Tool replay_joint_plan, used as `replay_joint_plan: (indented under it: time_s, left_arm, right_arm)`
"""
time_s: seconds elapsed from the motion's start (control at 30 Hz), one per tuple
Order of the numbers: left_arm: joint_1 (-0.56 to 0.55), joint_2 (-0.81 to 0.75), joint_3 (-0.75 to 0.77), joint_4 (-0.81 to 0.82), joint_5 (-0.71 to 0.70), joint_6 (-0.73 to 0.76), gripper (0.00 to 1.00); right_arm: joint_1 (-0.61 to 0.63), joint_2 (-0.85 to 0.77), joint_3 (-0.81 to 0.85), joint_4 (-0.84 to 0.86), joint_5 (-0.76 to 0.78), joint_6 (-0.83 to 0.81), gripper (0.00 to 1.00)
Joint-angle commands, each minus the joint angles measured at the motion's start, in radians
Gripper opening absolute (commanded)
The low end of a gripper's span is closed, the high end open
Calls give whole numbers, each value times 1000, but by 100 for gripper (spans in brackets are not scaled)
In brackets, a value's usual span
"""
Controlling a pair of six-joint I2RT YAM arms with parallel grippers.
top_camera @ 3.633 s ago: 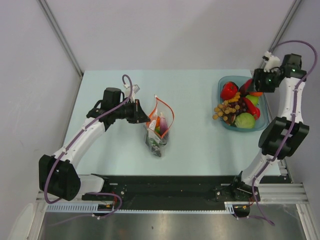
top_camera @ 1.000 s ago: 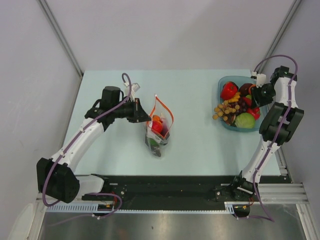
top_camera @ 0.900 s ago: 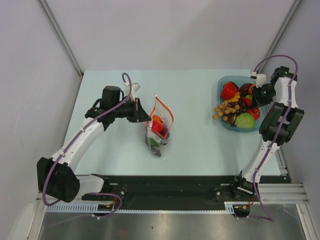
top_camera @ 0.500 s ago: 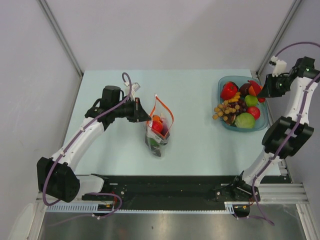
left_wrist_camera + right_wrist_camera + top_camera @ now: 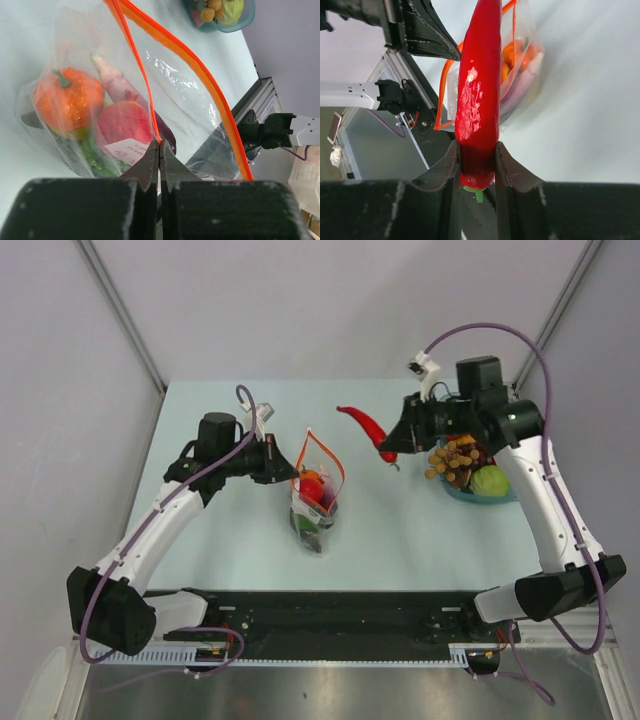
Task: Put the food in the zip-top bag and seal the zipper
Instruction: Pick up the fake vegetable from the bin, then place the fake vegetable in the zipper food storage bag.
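The clear zip-top bag stands open mid-table with an orange-red zipper along its mouth. Inside are an orange pumpkin, a red piece and green and purple pieces. My left gripper is shut on the bag's left zipper edge, holding the mouth up. My right gripper is shut on a long red chili pepper, held in the air right of the bag. In the right wrist view the chili points at the bag.
A translucent blue tray at the right holds a green round fruit, a cluster of tan grapes and other pieces. The tray also shows at the top of the left wrist view.
My right arm lifted the red chili out of the tray and swung left toward the bag. The left arm still holds the bag mouth, shifted slightly.
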Motion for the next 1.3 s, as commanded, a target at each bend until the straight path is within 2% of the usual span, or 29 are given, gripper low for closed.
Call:
replay_joint_plan:
  time_s: [0.0, 0.03, 0.13, 0.27, 0.53, 0.67, 0.9, 1.07, 1.23, 1.27]
  left_arm:
    - [-10, -55, -16, 33, -26, -15, 0]
    - [-10, -59, -18, 32, -26, -15, 0]
    - [-10, -78, -33, 33, -35, -18, 0]
    - [-11, -91, -42, 35, -38, -22, 0]
    - [-25, -101, -45, 42, -38, -18, 1]
    - [-45, -108, -48, 47, -41, -13, 1]
    - [-82, -108, -47, 45, -66, -6, 1]
    - [-96, -108, -42, 55, -66, -13, 1]
    - [-97, -103, -54, 70, -51, -38, 1]
    - [-97, -103, -54, 71, -45, -41, 1]
  right_arm:
    - [139, 17, -44, 140, 177, 249, 0]
    - [196, 29, -27, 123, 185, 249, 0]
    - [264, 62, -18, 132, 188, 283, 0]
    - [304, 108, -16, 92, 189, 307, 0]
    - [316, 163, 22, -15, 240, 338, 0]
    - [331, 197, 13, -4, 246, 379, 0]
    - [339, 298, 109, -1, 212, 477, 0]
    - [348, 327, 97, 5, 258, 546, 0]
    - [391, 350, 155, 34, 315, 539, 0]
    - [413, 350, 168, 34, 329, 536, 10]
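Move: To the right hand's left, about 16 cm off, 1 cm back and 12 cm lower, is the open mouth of the zip-top bag, where the held long red pepper is going. Inside the bag, about 19 cm left and 19 cm below this hand, sit a red ball some 2 cm back and an orange pumpkin about 1 cm ahead. The left gripper tip on the zipper edge is 22 cm left, 2 cm back and 11 cm lower. From the left hand, the mouth's middle is 5 cm right, 2 cm ahead, about level. Swinging left about 12 cm and sinking almost as far, the right hand brings the long red pepper to the bag's mouth, fast leftward at first, then mostly down, then left and down again. It rolls some 30 degrees so the pepper's free end dips, and keeps its grip at the stem end. The left hand keeps the zipper edge pinched, easing a couple of centimetres back. ##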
